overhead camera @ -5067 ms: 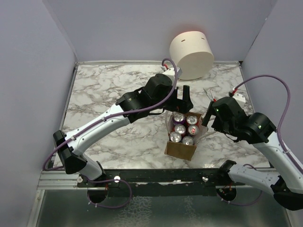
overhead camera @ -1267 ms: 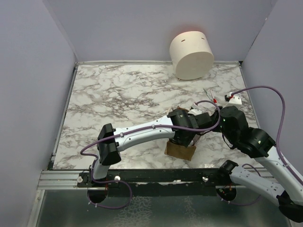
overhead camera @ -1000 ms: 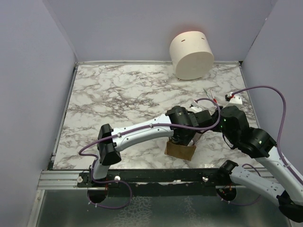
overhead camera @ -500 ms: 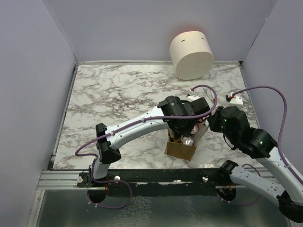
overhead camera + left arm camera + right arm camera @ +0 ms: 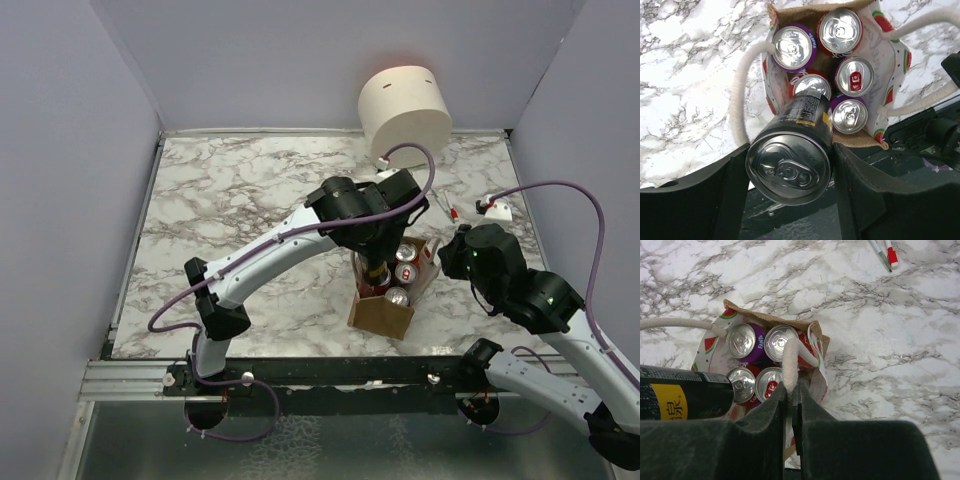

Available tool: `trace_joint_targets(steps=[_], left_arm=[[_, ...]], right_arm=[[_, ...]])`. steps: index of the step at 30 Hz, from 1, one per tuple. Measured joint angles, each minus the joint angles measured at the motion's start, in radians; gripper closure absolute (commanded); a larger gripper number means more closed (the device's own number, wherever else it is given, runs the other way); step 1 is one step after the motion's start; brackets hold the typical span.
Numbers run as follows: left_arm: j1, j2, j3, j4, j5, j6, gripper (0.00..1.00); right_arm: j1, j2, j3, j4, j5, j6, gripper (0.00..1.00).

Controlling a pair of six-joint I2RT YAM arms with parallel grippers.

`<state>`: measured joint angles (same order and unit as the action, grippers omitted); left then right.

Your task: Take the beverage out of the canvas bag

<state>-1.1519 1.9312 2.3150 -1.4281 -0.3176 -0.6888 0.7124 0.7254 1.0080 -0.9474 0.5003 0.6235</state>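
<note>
The canvas bag [image 5: 380,317] stands near the table's front edge, holding several cans [image 5: 840,31]. My left gripper [image 5: 374,263] is shut on a black beverage can [image 5: 790,167] with a yellow label. The can hangs upright above the bag's near-left corner, its lower end still near the mouth. In the right wrist view the same black can [image 5: 685,395] shows at the left over the bag [image 5: 765,319]. My right gripper [image 5: 792,390] is shut on the bag's white rope handle [image 5: 790,360] at the bag's right side.
A large cream cylinder [image 5: 405,115] lies at the back edge of the marble table. Two pens [image 5: 495,208] lie to the right behind the bag. Purple, red and silver cans [image 5: 742,340] fill the bag.
My left gripper has risen from inside the bag and drawn back, bringing the black can up with it. The right gripper has closed on the handle.
</note>
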Motion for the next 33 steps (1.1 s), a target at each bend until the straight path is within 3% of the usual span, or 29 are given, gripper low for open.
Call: trace_joint_targets(steps=[16,27,33], left_arm=[[0.178,-0.137,0.002,0.135,0.095,0.037,1.00],[0.328,-0.145,0.002,0.327,0.136,0.044,1.00],[0.411,-0.137,0.007,0.351,0.110,0.085,1.00]], right_arm=[[0.000,0.005,0.000,0.001,0.000,0.000,0.93],[0.000,0.014,0.000,0.002,0.000,0.000,0.93],[0.000,0.021,0.004,0.002,0.000,0.000,0.93]])
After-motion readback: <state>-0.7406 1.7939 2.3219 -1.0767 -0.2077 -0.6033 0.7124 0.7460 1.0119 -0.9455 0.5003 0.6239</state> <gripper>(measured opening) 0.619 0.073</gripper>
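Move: The left gripper holds the black beverage can over the canvas bag, whose middle is about 14 cm below and some 4 cm to the right, only about 1 cm ahead. The bare table it is bound for is roughly 18 cm ahead, 10 cm left and 20 cm below; the marker pens lie about 26 cm ahead, 17 cm right. From the right gripper, that bare patch is about 15 cm ahead and 25 cm left. Carry the black can up and away from the canvas bag with the left gripper: forward about 15 cm, some 11 cm up and 7 cm left, levelling off in height towards the end, out over the bare table. Keep the fingers' grip and swing them to point less steeply down, more forward and right. Let the right gripper stay put, still pinching the bag's handle. ##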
